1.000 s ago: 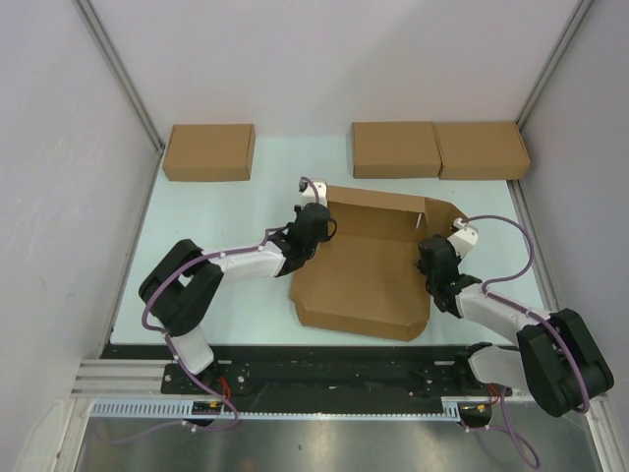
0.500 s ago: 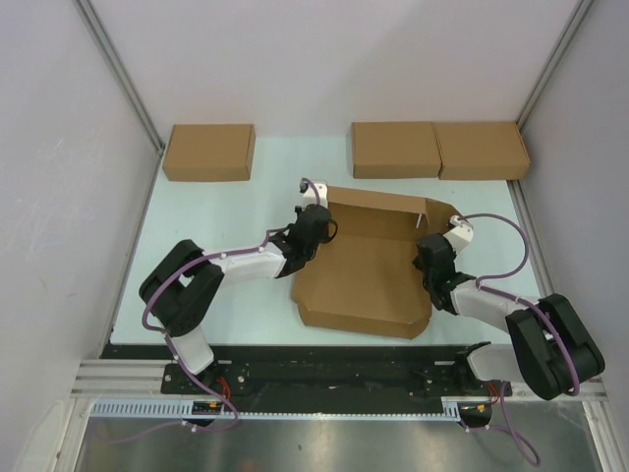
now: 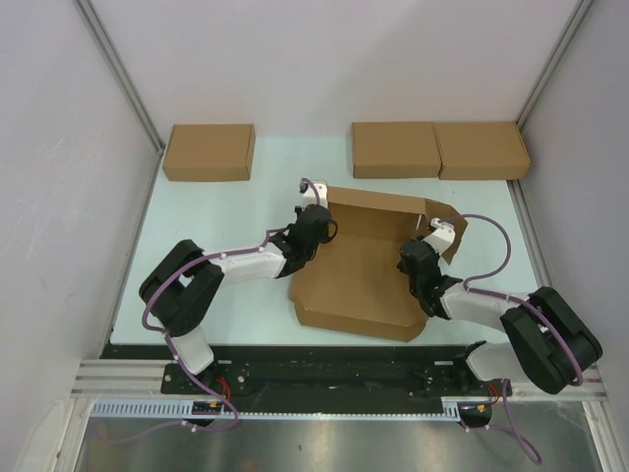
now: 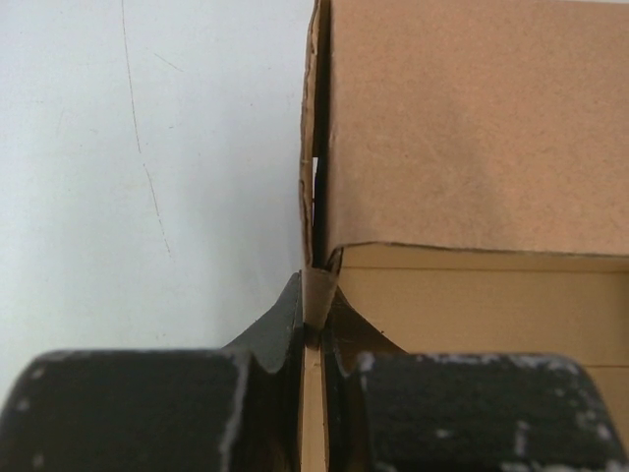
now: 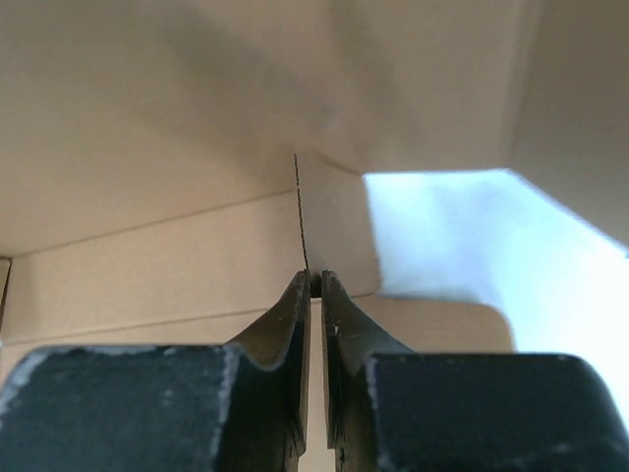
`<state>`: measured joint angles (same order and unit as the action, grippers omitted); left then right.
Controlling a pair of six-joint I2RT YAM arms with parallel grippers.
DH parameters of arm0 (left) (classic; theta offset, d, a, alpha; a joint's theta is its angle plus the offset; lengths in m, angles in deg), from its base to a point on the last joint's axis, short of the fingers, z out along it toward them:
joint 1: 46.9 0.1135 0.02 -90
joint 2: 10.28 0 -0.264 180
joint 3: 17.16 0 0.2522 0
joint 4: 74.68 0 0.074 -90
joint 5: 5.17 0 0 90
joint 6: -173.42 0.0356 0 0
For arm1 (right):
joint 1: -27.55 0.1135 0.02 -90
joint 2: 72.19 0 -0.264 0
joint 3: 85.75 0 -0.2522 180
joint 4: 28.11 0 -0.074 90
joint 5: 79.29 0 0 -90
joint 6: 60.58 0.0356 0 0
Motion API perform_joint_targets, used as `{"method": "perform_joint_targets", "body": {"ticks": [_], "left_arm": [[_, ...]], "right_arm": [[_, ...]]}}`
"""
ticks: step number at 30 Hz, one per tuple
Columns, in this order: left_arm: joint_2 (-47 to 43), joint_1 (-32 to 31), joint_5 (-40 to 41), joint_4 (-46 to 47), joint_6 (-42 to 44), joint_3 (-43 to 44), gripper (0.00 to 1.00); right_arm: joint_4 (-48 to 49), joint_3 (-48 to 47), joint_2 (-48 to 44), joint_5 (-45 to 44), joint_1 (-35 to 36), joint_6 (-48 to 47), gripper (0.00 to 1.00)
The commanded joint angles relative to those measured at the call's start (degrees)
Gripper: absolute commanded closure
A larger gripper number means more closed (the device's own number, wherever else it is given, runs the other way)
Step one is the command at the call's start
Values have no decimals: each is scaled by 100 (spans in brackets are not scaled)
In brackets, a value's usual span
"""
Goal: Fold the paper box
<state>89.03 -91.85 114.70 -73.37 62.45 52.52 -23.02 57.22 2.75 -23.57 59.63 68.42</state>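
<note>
The paper box [image 3: 359, 280] lies in the middle of the table as a big brown die-cut sheet, with its back wall raised. My left gripper [image 3: 320, 214] is shut on the left end of the sheet's raised back wall. In the left wrist view the cardboard edge is pinched between the jaws [image 4: 316, 313], beside the box's back corner [image 4: 472, 128]. My right gripper [image 3: 423, 246] sits over the right side of the sheet. In the right wrist view it [image 5: 314, 285] is shut on a thin upright cardboard flap [image 5: 334, 221].
Three smaller closed brown boxes stand along the back edge: one at the left [image 3: 208, 151] and two side by side at the right [image 3: 395, 148] [image 3: 482, 149]. Grey walls close in the pale table [image 3: 226, 206] on both sides.
My right gripper has moved left, in over the sheet, and has closed on the right flap. The left gripper has kept its grip and place.
</note>
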Motion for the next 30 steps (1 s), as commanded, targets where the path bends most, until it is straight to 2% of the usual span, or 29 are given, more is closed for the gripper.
{"method": "perform_joint_targets", "body": {"ticks": [1, 4, 5, 7, 8, 11, 15, 17, 18, 20, 22, 24, 26, 30], "left_arm": [[-8, -93, -209, -312, -223, -178, 99], [-25, -102, -201, -259, -223, -213, 99], [-25, -111, -192, -268, -223, -213, 99], [-26, -111, -192, -259, -206, -213, 99], [-25, -111, -174, -268, -188, -222, 99], [-43, -111, -139, -250, -153, -248, 99], [-17, -111, -69, -224, -135, -257, 99], [1, -102, -34, -198, -118, -257, 99], [10, -102, -16, -197, -109, -248, 99], [19, -111, 10, -197, -65, -248, 99], [27, -111, 28, -189, -65, -239, 99], [19, -111, 37, -197, -65, -222, 99], [10, -111, 10, -197, -74, -239, 99], [-52, -111, 10, -101, -39, -327, 99]], "right_arm": [[40, 15, 328, 27, 334, 283, 91], [-74, 15, 268, 9, 413, 292, 82], [-283, -2, 93, -78, 422, 318, 72], [-557, -11, -232, -210, 457, 345, 64], [-880, -29, -652, -271, 466, 301, 59], [-1740, -195, -1391, -359, 528, 12, 52], [-3016, -660, -2988, -596, 694, -410, 49], [-3587, -819, -3475, -841, 774, -664, 48], [-3729, -916, -3964, -948, 783, -736, 48], [-3836, -1074, -4328, -1245, 722, -1042, 48], [-3749, -1153, -4479, -1361, 555, -1236, 47], [-3705, -1215, -4331, -1213, 38, -1334, 46], [-3705, -1259, -3979, -792, -636, -1264, 46], [-3389, -1224, -3530, -203, -1536, -1009, 47]]}}
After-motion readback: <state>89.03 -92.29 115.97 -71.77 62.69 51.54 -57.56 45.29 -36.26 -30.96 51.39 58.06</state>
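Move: Just at the right fingertips, the small inner tab is pinched; its middle lies about 2 cm ahead and 1 cm right. The box's big outer corner flap stands roughly 7 cm to the right, 2 cm ahead and 4 cm higher. The raised far wall's middle is some 8 cm ahead and 10 cm left, 4 cm higher. From the left hand the outer flap lies about 27 cm right, 5 cm back, nearly level. Letting go of the inner tab after a last 1.5 cm nudge left, the right fingers open to about half, draw back some 7 cm and climb steeply by nearly 20 cm, tipping up. The hand then swings right, easing forward and dipping slightly as it turns clockwise, to hover open behind and above the outer flap. The left hand keeps its pinch on the box's far left corner. ##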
